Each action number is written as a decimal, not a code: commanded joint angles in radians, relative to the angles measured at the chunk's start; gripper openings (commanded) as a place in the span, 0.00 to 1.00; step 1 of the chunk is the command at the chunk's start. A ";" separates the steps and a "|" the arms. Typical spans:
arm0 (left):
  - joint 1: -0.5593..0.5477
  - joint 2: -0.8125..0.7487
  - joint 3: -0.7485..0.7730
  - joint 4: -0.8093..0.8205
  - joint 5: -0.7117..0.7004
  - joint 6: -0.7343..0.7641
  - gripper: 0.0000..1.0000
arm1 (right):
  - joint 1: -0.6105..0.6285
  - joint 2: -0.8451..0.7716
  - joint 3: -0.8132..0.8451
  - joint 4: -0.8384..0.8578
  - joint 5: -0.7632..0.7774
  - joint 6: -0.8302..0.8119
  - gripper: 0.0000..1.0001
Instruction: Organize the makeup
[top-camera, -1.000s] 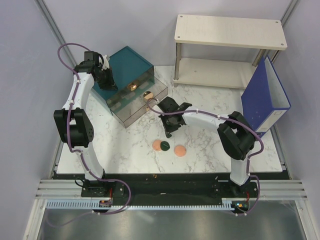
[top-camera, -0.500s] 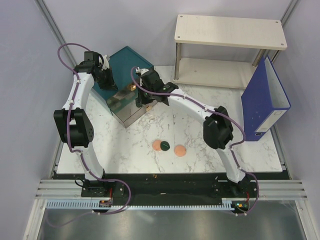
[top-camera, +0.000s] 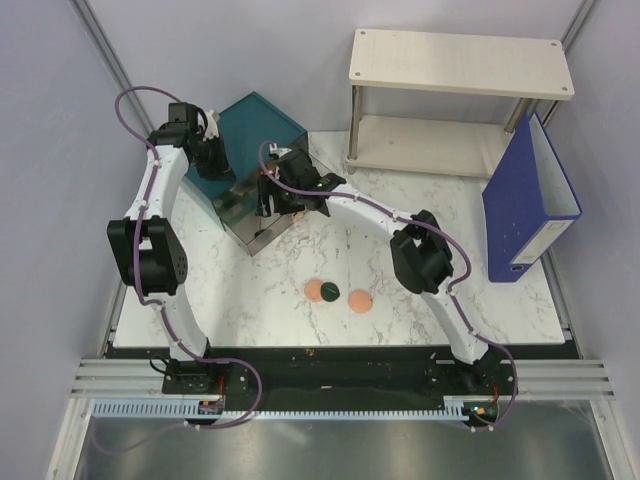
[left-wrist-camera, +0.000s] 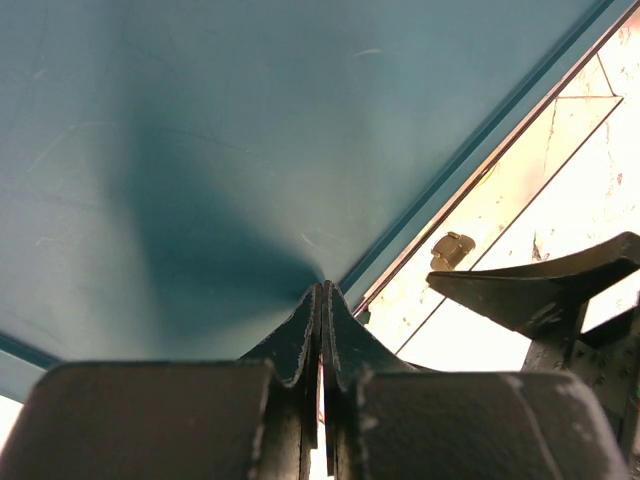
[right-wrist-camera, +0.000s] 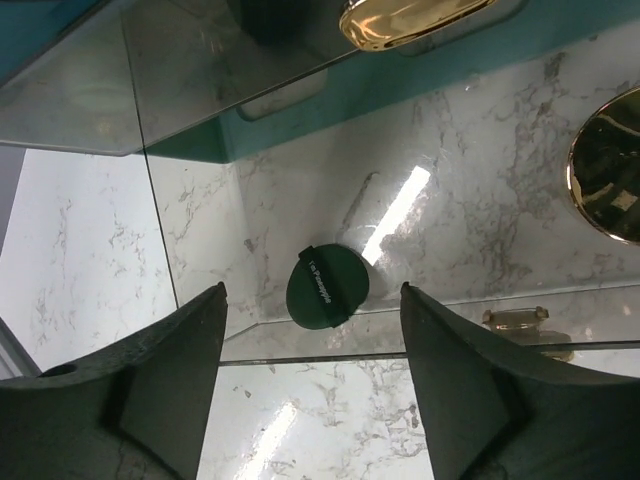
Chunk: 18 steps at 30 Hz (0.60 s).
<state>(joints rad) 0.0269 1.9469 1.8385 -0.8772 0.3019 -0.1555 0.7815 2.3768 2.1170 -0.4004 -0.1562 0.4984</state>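
My right gripper (right-wrist-camera: 313, 292) is open over the pulled-out clear drawer (top-camera: 248, 222) of the teal box (top-camera: 255, 125). A dark green compact (right-wrist-camera: 327, 286) lies flat on the drawer floor, just beyond the fingertips and free of them. A gold-lidded jar (right-wrist-camera: 610, 165) sits in the same drawer to the right, and another gold lid (right-wrist-camera: 410, 18) shows through the drawer above. On the table lie two peach-pink discs (top-camera: 318, 292) (top-camera: 360, 301) with a second dark green compact (top-camera: 331, 293) between them. My left gripper (left-wrist-camera: 322, 292) is shut, its tips pressed on the teal box top (left-wrist-camera: 200, 150).
A light wooden two-tier shelf (top-camera: 460, 65) stands at the back right. A big blue binder (top-camera: 528, 200) stands upright at the right edge. The drawer's small gold knob (right-wrist-camera: 515, 318) sits at its front wall. My right arm (top-camera: 380, 215) spans the middle of the marble table (top-camera: 260, 310).
My right arm swung from the table's middle up-left to the open drawer, then its jaws opened, leaving a dark green compact in the drawer. The left arm has not moved.
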 joint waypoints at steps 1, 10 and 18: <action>-0.005 0.092 -0.082 -0.226 -0.047 0.036 0.02 | -0.010 -0.134 -0.046 0.072 0.040 -0.020 0.79; -0.005 0.086 -0.073 -0.227 -0.046 0.040 0.03 | -0.014 -0.396 -0.342 -0.080 0.086 -0.187 0.79; -0.005 0.092 -0.084 -0.226 -0.037 0.037 0.03 | -0.016 -0.670 -0.743 -0.255 0.185 -0.294 0.79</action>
<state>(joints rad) 0.0288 1.9469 1.8393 -0.8780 0.3073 -0.1555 0.7666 1.8275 1.5227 -0.5423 -0.0448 0.2817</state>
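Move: The lone peach compact, out on the bare table, is about 20 cm back and 23 cm right of the open right gripper and some 10 cm lower. The loose green compact is around 17 cm back and 16 cm right, with the other peach compact touching it, 17 cm back and 13 cm right. The green compact already in the clear drawer lies 3 cm back, 9 cm below. From the left gripper, the lone peach is about 25 cm back, 30 cm right and 16 cm down. Lift the right gripper up and out of the clear drawer, leaving the green compact behind, then sweep it right and back, some 14 cm right and 9 cm back, towards the loose compacts on the table. Rise roughly 4 cm over the first part, then start sinking again as you travel. Tip the fingertips downward about 15 degrees, and keep the fingers wide open and empty. ##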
